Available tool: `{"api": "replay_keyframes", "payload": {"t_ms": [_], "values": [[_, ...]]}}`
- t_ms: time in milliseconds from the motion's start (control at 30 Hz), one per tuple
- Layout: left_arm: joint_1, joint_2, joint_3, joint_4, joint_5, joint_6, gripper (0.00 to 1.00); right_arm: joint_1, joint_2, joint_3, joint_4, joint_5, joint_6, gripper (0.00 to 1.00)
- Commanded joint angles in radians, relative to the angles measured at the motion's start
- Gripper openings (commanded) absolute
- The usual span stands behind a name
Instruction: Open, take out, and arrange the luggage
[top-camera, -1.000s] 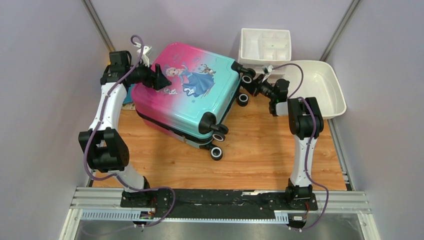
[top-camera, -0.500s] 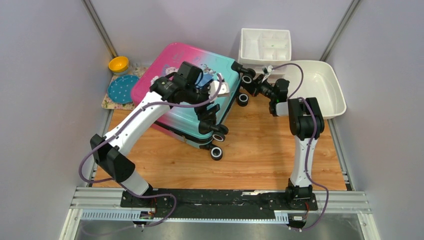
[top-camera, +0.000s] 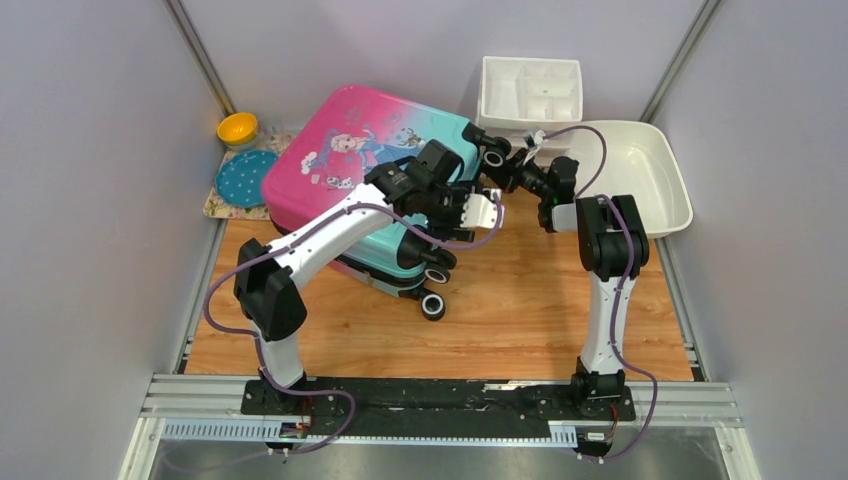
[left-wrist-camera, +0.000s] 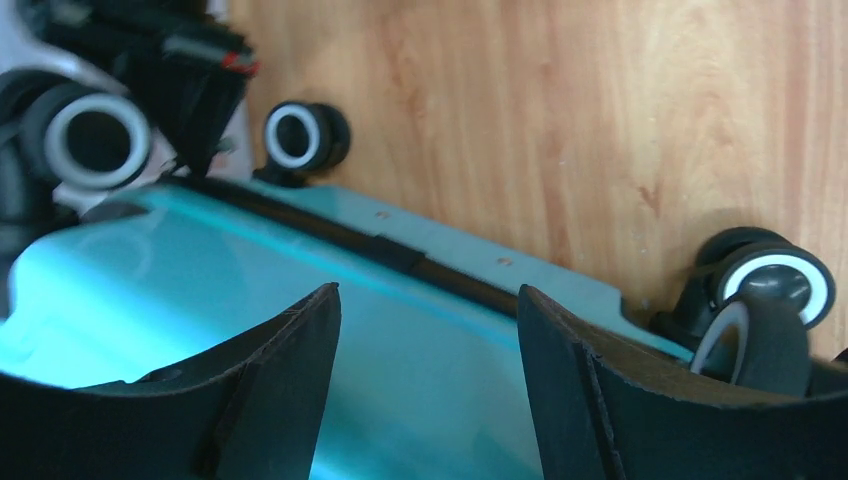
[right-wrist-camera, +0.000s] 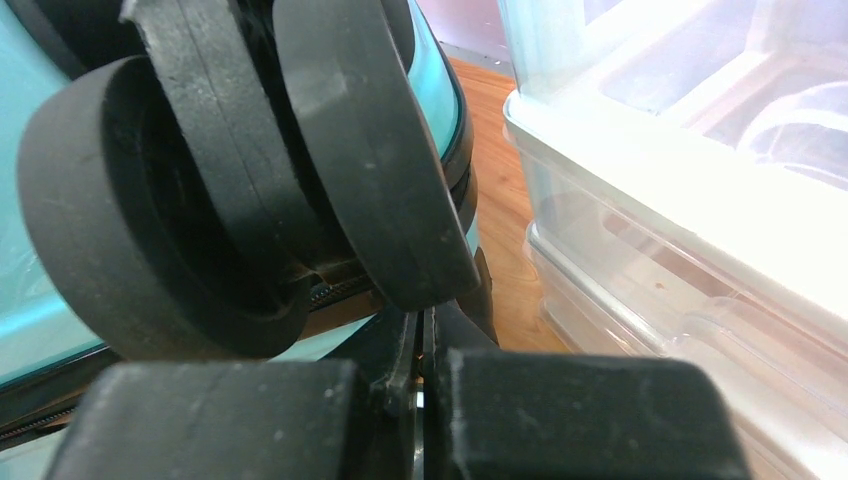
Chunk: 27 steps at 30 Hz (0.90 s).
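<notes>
The luggage (top-camera: 340, 160), a pink-to-teal hard-shell suitcase with a princess print, lies flat at the back of the wooden table, its black wheels (top-camera: 433, 304) pointing right and toward me. My left arm reaches across its lid. The left gripper (top-camera: 462, 212) hangs open over the teal wheel end. In the left wrist view the left gripper (left-wrist-camera: 428, 292) frames bare teal shell (left-wrist-camera: 200, 300), with the black zip line (left-wrist-camera: 400, 255) just beyond. My right gripper (top-camera: 503, 172) is shut, tucked under the far wheel (right-wrist-camera: 150, 200); the right gripper (right-wrist-camera: 424, 318) shows nothing visible between its fingers.
A white drawer organiser (top-camera: 530, 90) stands behind the right gripper and a white basin (top-camera: 640, 175) sits at the right. A yellow bowl (top-camera: 237, 128) and a blue dotted plate (top-camera: 246, 178) lie at the far left. Bare wood (top-camera: 520, 310) stretches in front of the suitcase.
My left arm has swung from the suitcase's far-left corner across the lid to its wheel end, its jaws narrowing slightly. The right arm has stayed put.
</notes>
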Motion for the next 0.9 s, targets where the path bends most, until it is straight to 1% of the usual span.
{"api": "replay_keyframes", "payload": {"t_ms": [0,133,233,333,367,433,467,533,567,600,633,700,767,833,867], "values": [[-0.02,0.001,-0.08,-0.012,-0.039,0.163,0.74,0.055,-0.087,0.001,0.052,-0.067,-0.009,0.0],[-0.022,0.021,-0.101,-0.012,-0.048,0.144,0.74,0.057,-0.096,-0.011,0.049,-0.067,-0.012,0.0],[-0.027,-0.049,-0.193,-0.035,-0.011,0.169,0.74,0.057,-0.108,-0.023,0.045,-0.074,-0.012,0.0],[-0.027,-0.115,-0.274,-0.145,0.056,0.207,0.74,0.055,-0.128,-0.043,0.046,-0.105,-0.017,0.0],[-0.027,-0.127,-0.291,-0.22,0.067,0.215,0.74,0.055,-0.144,-0.061,0.049,-0.12,-0.017,0.0],[-0.027,-0.163,-0.346,-0.286,0.096,0.212,0.73,0.051,-0.164,-0.078,0.055,-0.175,-0.005,0.0],[-0.025,-0.179,-0.371,-0.346,0.103,0.224,0.73,0.046,-0.17,-0.098,0.06,-0.198,0.0,0.0],[-0.025,-0.245,-0.467,-0.381,0.115,0.247,0.73,0.041,-0.193,-0.124,0.068,-0.277,-0.009,0.0],[-0.025,-0.271,-0.504,-0.398,0.116,0.285,0.74,0.04,-0.199,-0.137,0.066,-0.3,-0.021,0.0],[-0.027,-0.297,-0.579,-0.4,0.115,0.304,0.74,0.038,-0.207,-0.156,0.056,-0.336,-0.038,0.0],[-0.027,-0.348,-0.615,-0.399,0.1,0.319,0.74,0.037,-0.219,-0.161,0.034,-0.349,-0.096,0.0],[-0.027,-0.383,-0.691,-0.394,0.087,0.347,0.75,0.029,-0.224,-0.154,-0.053,-0.379,-0.176,0.0],[-0.025,-0.411,-0.719,-0.405,0.092,0.347,0.75,0.02,-0.22,-0.14,-0.137,-0.383,-0.291,0.0],[-0.027,-0.419,-0.739,-0.408,0.106,0.335,0.75,0.012,-0.202,-0.097,-0.177,-0.389,-0.319,0.0],[-0.027,-0.417,-0.742,-0.408,0.109,0.331,0.75,0.006,-0.197,-0.083,-0.21,-0.387,-0.378,0.0]]}}
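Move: The suitcase's near lower wheel, by which the left gripper will end up, lies about 15 cm back and 6 cm left of that hand, some 18 cm lower; the near upper caster is roughly 10 cm back, 5 cm left and 4 cm below it. The right gripper is already at the zip puller, right at its fingertips. From there the far upper caster is about 3 cm ahead, 2 cm left and 8 cm up; the drawer tower stands 14 cm ahead and 5 cm right. Bring the left gripper down over the suitcase's wheel end, then sweep it back and left while still sinking, about 20 cm level and 11 cm down in all, to beside the near lower wheel, fingers kept wide. Meanwhile keep the right fingers shut on the zip puller and, starting later, draw them about 11 cm back and slightly left, turning the wrist some 25 degrees counter-clockwise. ##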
